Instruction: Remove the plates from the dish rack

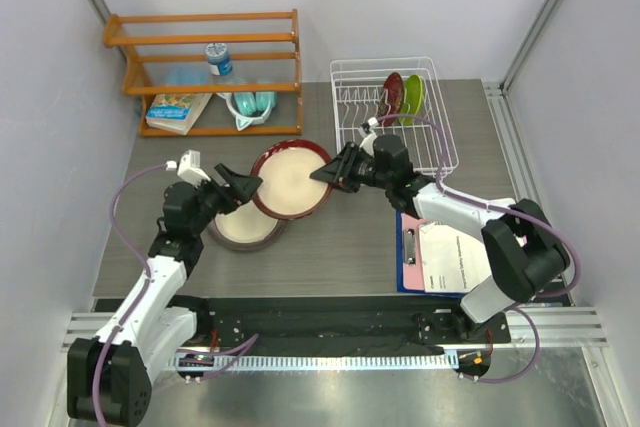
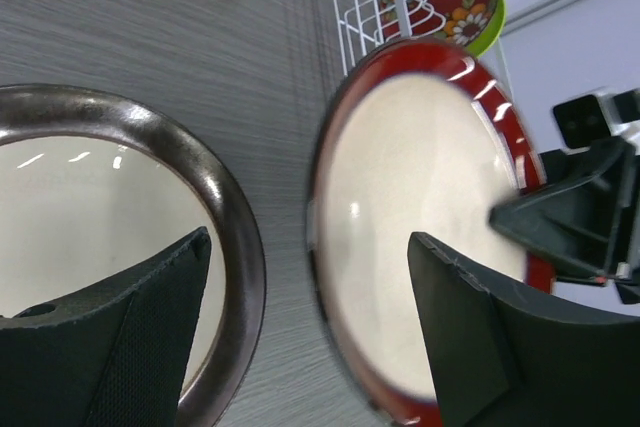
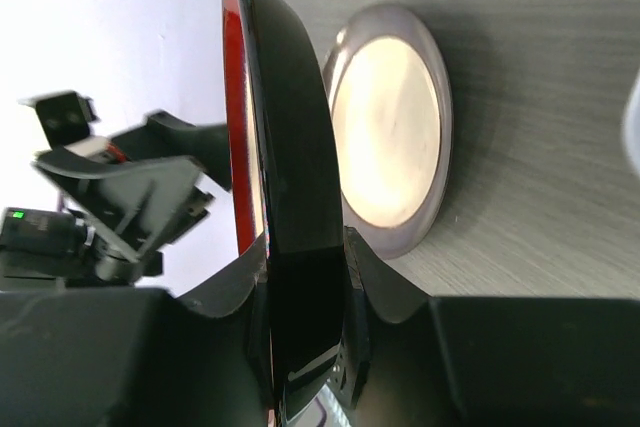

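The larger maroon-rimmed plate hangs tilted over the table's middle, and my right gripper is shut on its right rim. Seen from the right wrist it is edge-on, pinched between the fingers. My left gripper is open at the plate's left rim. One finger lies over the cream centre, the other over the grey-rimmed plate. That grey-rimmed plate lies flat on the table. The white dish rack holds a dark red plate and a lime green plate, both upright.
An orange wooden shelf at the back left carries a bottle, a book and a teal item. A blue clipboard with paper lies at the right front under the right arm. Walls close in on both sides.
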Controlling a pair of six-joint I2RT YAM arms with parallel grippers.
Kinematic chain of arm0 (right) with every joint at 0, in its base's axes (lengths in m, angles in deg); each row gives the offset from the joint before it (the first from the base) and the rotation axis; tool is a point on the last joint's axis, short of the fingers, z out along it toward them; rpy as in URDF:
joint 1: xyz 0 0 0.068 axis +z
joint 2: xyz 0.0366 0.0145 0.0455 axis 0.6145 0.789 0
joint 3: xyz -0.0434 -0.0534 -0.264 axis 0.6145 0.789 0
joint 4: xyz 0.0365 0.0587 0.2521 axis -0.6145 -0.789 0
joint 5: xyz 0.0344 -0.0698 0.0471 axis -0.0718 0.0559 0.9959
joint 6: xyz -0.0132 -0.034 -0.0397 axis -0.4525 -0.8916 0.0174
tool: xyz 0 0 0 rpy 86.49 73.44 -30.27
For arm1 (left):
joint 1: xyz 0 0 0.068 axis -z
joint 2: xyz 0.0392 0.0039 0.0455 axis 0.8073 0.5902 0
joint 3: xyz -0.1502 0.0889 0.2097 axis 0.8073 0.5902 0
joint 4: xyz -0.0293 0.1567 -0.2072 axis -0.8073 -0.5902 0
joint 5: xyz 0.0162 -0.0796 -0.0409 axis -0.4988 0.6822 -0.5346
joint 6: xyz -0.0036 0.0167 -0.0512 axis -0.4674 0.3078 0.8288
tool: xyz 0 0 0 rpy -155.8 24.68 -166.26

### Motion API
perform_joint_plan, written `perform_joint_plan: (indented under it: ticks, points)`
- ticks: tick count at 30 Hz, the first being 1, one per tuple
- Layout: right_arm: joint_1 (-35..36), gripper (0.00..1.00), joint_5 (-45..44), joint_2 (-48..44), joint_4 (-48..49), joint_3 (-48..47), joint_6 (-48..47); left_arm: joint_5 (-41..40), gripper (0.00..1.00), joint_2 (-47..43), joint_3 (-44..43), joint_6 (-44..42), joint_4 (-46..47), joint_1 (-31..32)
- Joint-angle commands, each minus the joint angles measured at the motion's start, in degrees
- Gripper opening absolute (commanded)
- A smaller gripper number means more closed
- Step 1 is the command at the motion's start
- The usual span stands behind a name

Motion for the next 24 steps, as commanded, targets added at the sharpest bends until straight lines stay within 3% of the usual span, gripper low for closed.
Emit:
perform_joint_plan:
  ticks: [1,6,14,17,18,21,24]
  points:
    - [2.27,0.01,1.77,0.36,12.28,-2.90,2.41,3.19,0.79,-0.08,-0.07,1.92,7.82,0.38]
    - [2.97,0.01,4.40,3.18,20.62,-2.28,6.37,4.77,0.63,0.71,1.07,2.98,9.50,0.38]
    - [3.06,0.01,4.41,2.13,16.50,-4.65,4.08,4.51,0.70,0.09,2.13,2.71,7.48,0.38]
    - [3.06,0.01,4.67,1.95,17.03,-4.56,3.74,5.21,0.63,0.53,2.48,3.24,7.56,0.38]
    - [3.06,0.01,5.11,1.95,17.38,-4.65,3.73,5.48,0.53,0.62,2.57,3.50,7.56,0.38]
    - [3.06,0.01,4.94,1.43,15.90,-5.53,1.99,5.48,0.48,0.27,3.27,3.50,7.30,0.47]
    - [3.06,0.01,5.20,0.98,14.40,-6.67,0.58,5.04,0.36,-0.26,3.19,3.24,5.90,0.38]
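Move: The held red-rimmed plate has its middle about 11 cm to the left hand's right and 3 cm ahead, nearly level, its near rim just off the open fingers. The grey-rimmed plate lies on the table about 12 cm below that hand, some 3 cm ahead and 1 cm left. From the right hand, gripping the far rim, the left gripper is about 17 cm left and 4 cm back, nearly level; the dish rack's middle is 19 cm ahead, 19 cm right and 8 cm lower. Leftward by about 3 cm, the right hand carries the red-rimmed plate towards the left gripper, dipping some 2 cm before easing back up about 1 cm, its grip kept throughout. The left hand rises a little, then sinks about 2 cm while edging 1 cm right, and its wide-open fingers close to roughly half their gap, one on either side of the plate's near rim, not yet clamped. ##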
